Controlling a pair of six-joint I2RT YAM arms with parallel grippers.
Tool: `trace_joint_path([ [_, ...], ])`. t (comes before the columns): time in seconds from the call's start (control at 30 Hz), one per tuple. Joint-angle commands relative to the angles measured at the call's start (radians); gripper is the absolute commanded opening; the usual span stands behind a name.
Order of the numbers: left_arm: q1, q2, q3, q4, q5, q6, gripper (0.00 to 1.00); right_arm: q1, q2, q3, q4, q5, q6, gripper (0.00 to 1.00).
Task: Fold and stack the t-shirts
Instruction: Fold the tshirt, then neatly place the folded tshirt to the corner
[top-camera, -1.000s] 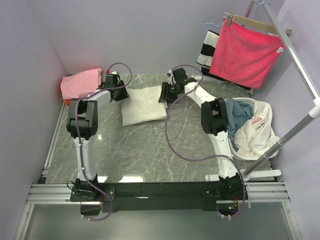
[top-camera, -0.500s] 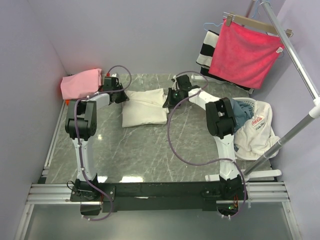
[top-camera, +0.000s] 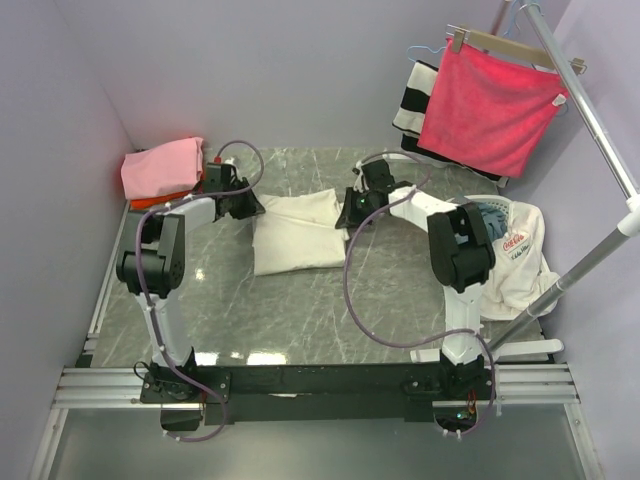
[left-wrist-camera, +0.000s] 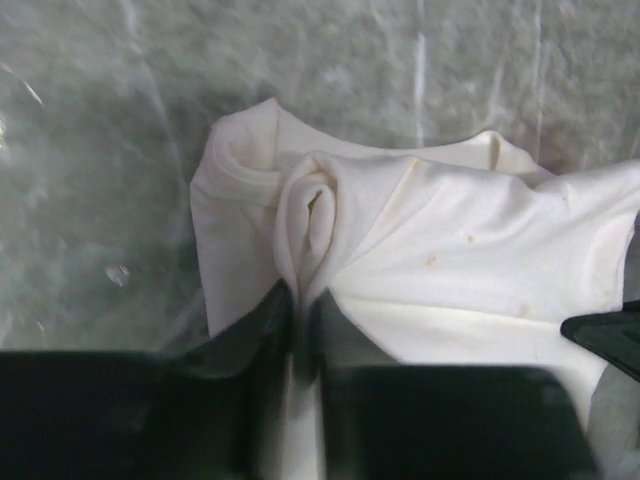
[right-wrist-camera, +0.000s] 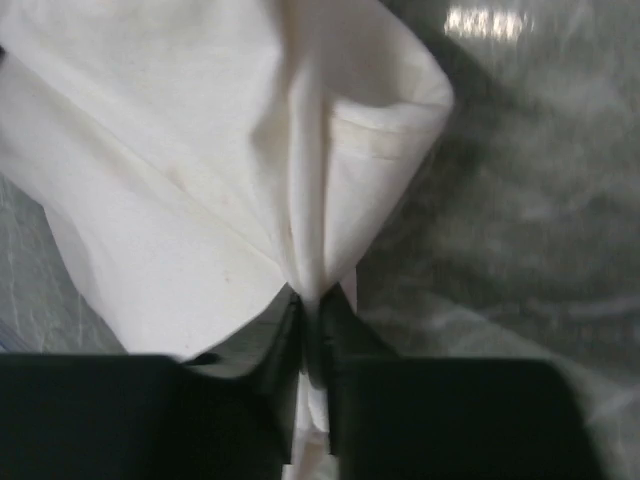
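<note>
The cream t-shirt (top-camera: 297, 232) lies partly folded at mid table. My left gripper (top-camera: 250, 205) is shut on its far left corner, and a pinch of cream cloth (left-wrist-camera: 310, 215) bunches between the black fingers (left-wrist-camera: 262, 318). At the shirt's far right corner my right gripper (top-camera: 348, 214) is shut too, with a ridge of cream fabric (right-wrist-camera: 305, 200) squeezed between its fingers (right-wrist-camera: 352, 325). A pink folded t-shirt (top-camera: 160, 166) rests at the back left on top of an orange-red one (top-camera: 160, 199), of which only an edge shows.
A white basket (top-camera: 530, 215) heaped with clothes stands at the right table edge. Behind it a bright red cloth (top-camera: 490, 105) hangs from a wooden hanger on a metal rack (top-camera: 590, 110), beside a black-and-white striped cloth (top-camera: 418, 100). Purple walls close the left and back.
Both grippers have closed on the far corners of the cream shirt and drawn toward the near side. The shirt has shifted slightly right and nearer.
</note>
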Motion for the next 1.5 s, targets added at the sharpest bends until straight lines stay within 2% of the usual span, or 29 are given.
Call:
trace_joint_path([
  [0.0, -0.014, -0.150, -0.066, 0.015, -0.064, -0.025, 0.41, -0.020, -0.170, -0.103, -0.080, 0.061, -0.048, 0.34],
  [0.07, -0.015, -0.205, -0.095, 0.026, -0.078, -0.026, 0.51, -0.019, -0.218, -0.146, -0.060, 0.096, -0.048, 0.48],
  [0.1, -0.015, -0.221, -0.113, 0.021, -0.093, -0.026, 0.70, -0.019, -0.259, -0.179, -0.055, 0.127, -0.048, 0.52],
  [0.17, -0.017, -0.262, -0.130, 0.014, -0.125, -0.019, 0.87, -0.020, -0.282, -0.192, -0.066, 0.158, -0.054, 0.57],
  [0.2, -0.017, -0.271, -0.144, 0.005, -0.134, -0.011, 0.99, -0.019, -0.292, -0.194, -0.066, 0.164, -0.062, 0.57],
  [0.43, -0.020, -0.321, -0.279, 0.021, -0.128, -0.007, 1.00, -0.020, -0.252, -0.171, -0.055, 0.141, -0.062, 0.61],
  [0.67, -0.032, -0.278, -0.371, 0.093, -0.078, -0.026, 0.99, -0.022, -0.137, -0.065, -0.060, 0.094, -0.063, 0.62],
  [0.77, -0.034, -0.255, -0.380, 0.113, -0.050, -0.023, 0.99, -0.022, -0.100, -0.025, -0.066, 0.075, -0.062, 0.63],
  [1.13, -0.043, -0.192, -0.412, 0.299, 0.241, -0.049, 1.00, -0.020, -0.003, 0.049, -0.107, -0.015, -0.080, 0.64],
  [1.27, -0.081, -0.140, -0.390, 0.267, 0.295, -0.039, 0.99, -0.019, 0.014, 0.050, -0.106, -0.023, -0.079, 0.65],
  [1.43, -0.135, -0.048, -0.357, 0.310, 0.323, -0.082, 0.99, -0.013, 0.037, 0.078, -0.121, -0.043, -0.085, 0.65],
  [1.47, -0.140, -0.032, -0.339, 0.331, 0.342, -0.101, 0.95, -0.008, 0.043, 0.078, -0.121, -0.051, -0.085, 0.65],
])
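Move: Both my hands still pinch the folded t-shirt by its sides. Its middle lies about 10 cm right of my left hand, 6 cm back and 2 cm below. From my right hand it is some 10 cm left, 2 cm back and 2 cm lower. The pink stack sits around 22 cm left of my left hand and 11 cm farther out; the laundry basket is roughly 34 cm to the right of my right hand and 9 cm back. I let go with both hands. My left hand opens wide, lifts nearly 6 cm while drawing back, sinks again about 8 cm nearer me, then sweeps some 9 cm right at cloth height, turning clockwise, against and onto the shirt's left side. My right hand half opens, backs off right and up about 4 cm each way, then returns left, forward and down, ending open astride the right edge. ##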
